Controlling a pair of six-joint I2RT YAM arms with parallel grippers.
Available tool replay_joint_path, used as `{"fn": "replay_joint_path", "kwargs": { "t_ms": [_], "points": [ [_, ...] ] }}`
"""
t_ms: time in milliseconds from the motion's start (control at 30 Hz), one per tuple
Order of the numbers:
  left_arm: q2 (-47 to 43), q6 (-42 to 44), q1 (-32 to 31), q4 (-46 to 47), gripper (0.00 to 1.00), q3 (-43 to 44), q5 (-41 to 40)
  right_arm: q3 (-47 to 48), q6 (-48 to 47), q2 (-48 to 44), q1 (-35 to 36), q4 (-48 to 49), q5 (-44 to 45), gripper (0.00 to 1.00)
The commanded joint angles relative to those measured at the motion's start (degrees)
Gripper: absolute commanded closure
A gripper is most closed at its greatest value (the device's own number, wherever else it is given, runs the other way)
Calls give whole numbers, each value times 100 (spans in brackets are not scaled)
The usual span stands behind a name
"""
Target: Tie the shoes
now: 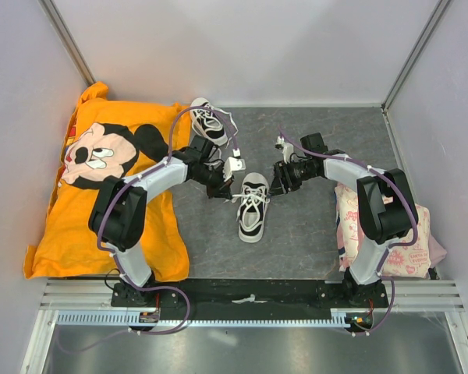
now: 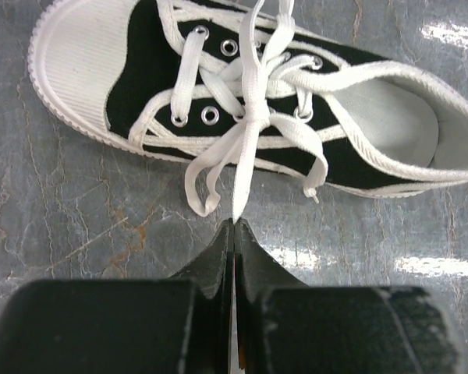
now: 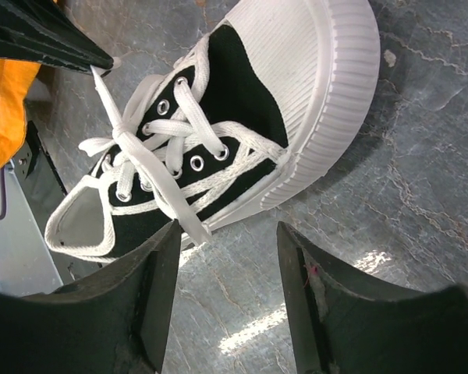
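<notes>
One black-and-white shoe (image 1: 252,209) lies in the middle of the grey table, toe toward the back. Its laces (image 2: 249,117) are crossed into a knot with loose ends. My left gripper (image 2: 235,224) is shut on the tip of one white lace that runs straight from the knot. It sits at the shoe's left (image 1: 232,187). My right gripper (image 3: 228,234) stands open just right of the shoe (image 3: 242,101). Another lace end (image 3: 189,222) lies beside its left finger (image 3: 160,265), not pinched. The second shoe (image 1: 209,121) lies further back.
An orange Mickey Mouse shirt (image 1: 101,179) covers the table's left side, under the left arm. A pink printed cloth (image 1: 394,238) lies at the right by the right arm's base. White walls close in the back and both sides.
</notes>
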Motion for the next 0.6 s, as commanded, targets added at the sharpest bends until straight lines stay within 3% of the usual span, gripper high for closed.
{"fn": "replay_joint_path", "kwargs": {
  "t_ms": [0,333,433,467,567],
  "points": [
    [-228,439,165,-331,99,-77,-194,27,-133,-223,27,45,-355,38],
    [-202,694,279,-411,98,-103,-291,273,-485,-74,115,-60,-575,38],
    [-211,712,297,-411,87,-103,-160,335,-520,-21,167,-51,-575,38],
    [-219,721,288,-419,77,-103,-124,369,-529,-12,168,-60,-575,38],
    [-255,835,341,-411,62,-94,34,405,-722,-21,185,-69,-566,38]
  ]
}}
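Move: The left gripper already pinches the end of the bow's left strand, with the knot about 6 cm to its right, 1 cm back and 1 cm lower; the toe cap is some 8 cm ahead, 7 cm right and 4 cm below. From the open right gripper, the end of the bow's right strand is about 1 cm back and a centimetre left, just below the tips, and the knot roughly 5 cm left, 2 cm back and 1 cm down. Draw the left gripper about 2.5 cm left and 1 cm down, away from the knot, with the lace strand still pinched, then open the fingers near the end and let it go. Meanwhile ease the right gripper some 1.5 cm left towards the knot and about as far up, a little back, turning it about 5 degrees counter-clockwise with its fingers kept open around the right strand. ##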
